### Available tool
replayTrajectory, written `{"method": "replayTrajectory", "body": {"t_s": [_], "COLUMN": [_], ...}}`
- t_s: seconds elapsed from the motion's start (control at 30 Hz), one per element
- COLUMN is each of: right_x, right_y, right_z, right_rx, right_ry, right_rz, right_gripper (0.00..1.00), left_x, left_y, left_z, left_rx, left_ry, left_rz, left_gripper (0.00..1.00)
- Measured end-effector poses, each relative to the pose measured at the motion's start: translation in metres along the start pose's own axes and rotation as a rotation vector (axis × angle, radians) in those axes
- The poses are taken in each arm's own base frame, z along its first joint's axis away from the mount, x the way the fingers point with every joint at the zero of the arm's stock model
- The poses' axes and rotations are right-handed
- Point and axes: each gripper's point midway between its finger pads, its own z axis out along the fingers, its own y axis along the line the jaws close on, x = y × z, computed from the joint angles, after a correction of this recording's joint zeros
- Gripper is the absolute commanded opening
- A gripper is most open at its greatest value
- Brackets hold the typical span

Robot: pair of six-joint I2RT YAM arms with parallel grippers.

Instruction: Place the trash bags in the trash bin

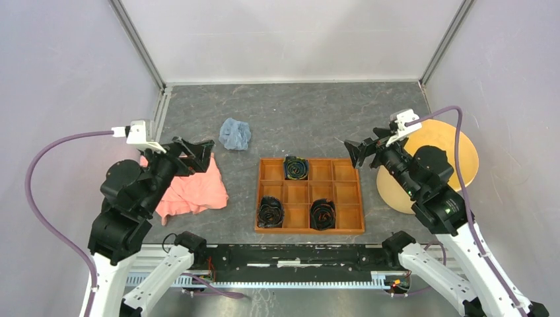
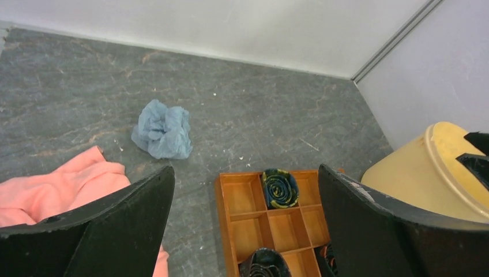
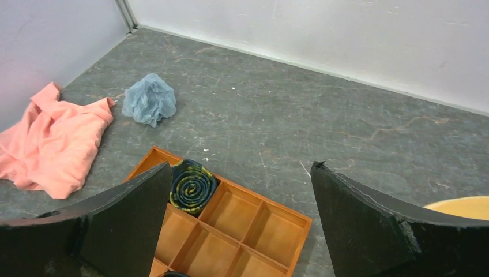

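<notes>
The trash bag (image 1: pixel 235 134) is a crumpled pale blue film wad lying on the grey floor at the back, left of centre; it also shows as the blue wad (image 2: pixel 163 129) and the blue wad (image 3: pixel 150 98) in the wrist views. The yellow-tan trash bin (image 1: pixel 462 155) stands at the right, partly hidden behind my right arm; its rim (image 2: pixel 455 167) shows in the left wrist view and a sliver of the bin (image 3: pixel 461 205) in the right wrist view. My left gripper (image 1: pixel 200 152) hovers open over the pink cloth, short of the bag. My right gripper (image 1: pixel 352 152) is open beside the bin. Both hold nothing.
An orange compartmented tray (image 1: pixel 258 198) sits in the middle front, with a rolled dark item (image 1: pixel 296 167) in a back cell and two more rolls (image 1: pixel 271 211) in front cells. A salmon-pink cloth (image 1: pixel 198 191) lies at the left. Walls enclose three sides.
</notes>
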Motion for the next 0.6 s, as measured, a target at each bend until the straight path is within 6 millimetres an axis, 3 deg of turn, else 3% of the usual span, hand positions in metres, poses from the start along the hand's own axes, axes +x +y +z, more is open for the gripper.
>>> {"method": "replayTrajectory", "body": {"t_s": [0.13, 0.37, 0.43, 0.6], "right_x": [-0.001, 0.005, 0.013, 0.056], "right_y": [0.007, 0.039, 0.052, 0.091], "right_z": [0.010, 0.040, 0.053, 0.078], "right_rx": [-0.046, -0.211, -0.260, -0.388], "right_ry": [-0.012, -0.013, 0.010, 0.140], "right_rz": [0.022, 0.056, 0.058, 0.057], "right_gripper": [0.98, 0.98, 0.98, 0.98], "left_x": [0.014, 0.035, 0.046, 0.085], "left_y": [0.004, 0.002, 0.004, 0.018], "left_z": [0.006, 0.023, 0.032, 0.064], "left_rx": [-0.003, 0.017, 0.007, -0.070], "left_ry": [0.037, 0.111, 0.156, 0.325], "left_rz": [0.002, 0.005, 0.007, 0.021], "left_gripper": [1.00, 1.00, 1.00, 1.00]}}
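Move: The blue crumpled bag lies about 16 cm ahead of the left hand, 3 cm to its right and some 37 cm below; the pink cloth is roughly 9 cm to that hand's left and 2 cm back. From the right hand, the patterned roll in the tray's far row is level with it, about 13 cm left and 31 cm down. The nearer black roll lies 14 cm back and 5 cm left of the right hand, and the bin 20 cm right and 4 cm back. The right hand swings about 11 cm left, away from the bin and in over the tray towards the patterned roll, turning some 20 degrees counter-clockwise and only later sinking about 5 cm, its fingers staying wide open. The left hand, also open and empty, sinks about 8 cm while going forward and a little right towards the blue bag, both quickening, and its fingers tip some 15 degrees downward. ##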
